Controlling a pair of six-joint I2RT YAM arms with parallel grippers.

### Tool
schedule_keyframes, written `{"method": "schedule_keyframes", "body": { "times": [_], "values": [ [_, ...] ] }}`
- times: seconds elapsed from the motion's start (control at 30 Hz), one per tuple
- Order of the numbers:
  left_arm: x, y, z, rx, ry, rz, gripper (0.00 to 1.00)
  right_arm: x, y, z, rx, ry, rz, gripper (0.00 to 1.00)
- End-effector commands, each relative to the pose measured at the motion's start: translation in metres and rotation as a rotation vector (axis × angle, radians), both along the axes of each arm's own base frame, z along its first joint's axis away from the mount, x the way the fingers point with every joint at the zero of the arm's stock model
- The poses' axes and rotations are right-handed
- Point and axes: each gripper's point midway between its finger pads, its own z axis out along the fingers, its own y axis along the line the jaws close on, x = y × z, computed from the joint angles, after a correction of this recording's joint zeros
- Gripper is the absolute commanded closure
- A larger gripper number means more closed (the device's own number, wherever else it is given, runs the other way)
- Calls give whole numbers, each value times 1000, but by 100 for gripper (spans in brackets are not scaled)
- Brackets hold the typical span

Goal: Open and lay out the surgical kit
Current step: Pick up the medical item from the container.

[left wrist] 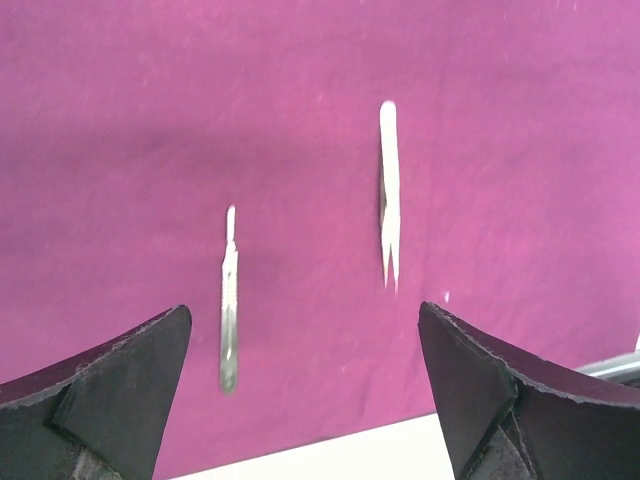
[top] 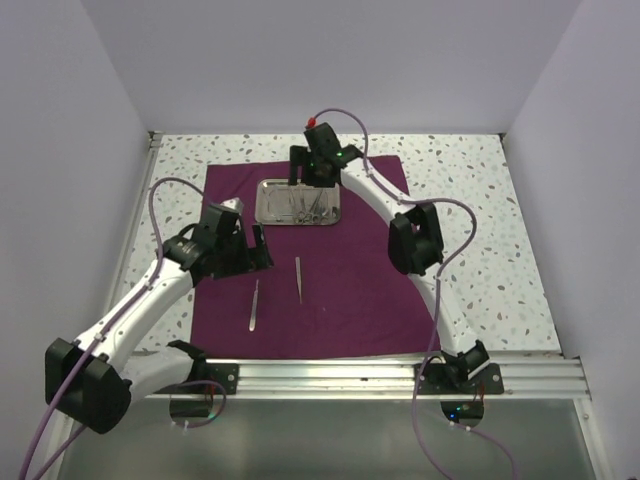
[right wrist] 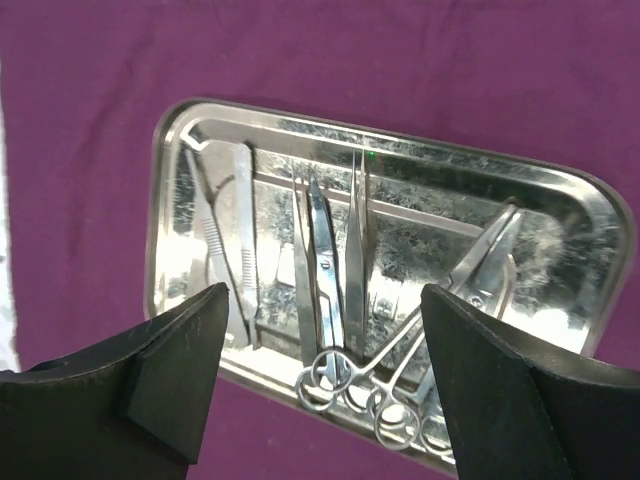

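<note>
The surgical kit's maroon cloth (top: 350, 300) lies spread flat on the table. A shiny steel tray (top: 270, 212) rests on the cloth's far part and holds several instruments, among them ring-handled forceps (right wrist: 400, 405) and scissors (right wrist: 322, 250). On the cloth lie thin tweezers (top: 298, 280) (left wrist: 389, 190) and a flat silver handle (top: 254, 305) (left wrist: 229, 300). My left gripper (top: 258, 248) (left wrist: 305, 345) hovers open over these two, holding nothing. Over the tray's far part my right gripper (top: 305, 172) (right wrist: 325, 325) is open, with the ring handles seen through the gap.
The cloth sits on a speckled white tabletop (top: 480, 200) enclosed by white walls on three sides. An aluminium rail (top: 330, 377) with both arm bases runs along the near edge. Purple cables loop beside each arm.
</note>
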Motion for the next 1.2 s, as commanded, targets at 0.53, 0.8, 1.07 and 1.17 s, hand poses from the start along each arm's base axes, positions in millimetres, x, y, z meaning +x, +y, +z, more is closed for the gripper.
{"method": "schedule_keyframes", "body": {
  "times": [0.53,0.8,1.07,1.17],
  "values": [
    [-50,29,5,61,7,-30,1,13,16,-54,-151,-43,-79,48],
    [-50,37,5,101,-13,-37,1,-8,4,-86,-307,2,-76,75],
    [-44,42,9,135,-33,-35,1,-22,-2,-91,-343,39,-53,100],
    [-42,42,10,140,-38,-32,0,-9,6,-51,-294,-51,-49,100]
  ]
}}
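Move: The tweezers nearest the tray's middle, points away from the bases, lie about 7 cm below the right hand and 1 cm to its left, neither ahead nor back. At that same depth are the slim scissors 3 cm left and 1 back, the other tweezers 4 left and 1 back, and the two ring-handled clamps 4 right and 2 back. From the left hand, the middle tweezers are roughly 27 cm ahead, 11 right, 9 below. The right fingers pinch the middle tweezers near mid-length in the tray, after the hand sinks about 7 cm almost straight down, fast at first, and drifts a little left. On the way the jaws narrow gradually, then shut, while the hand rolls some 15 degrees, left side dipping. The left hand, empty and open, draws back about 5 cm and left 4, away from the tray. ##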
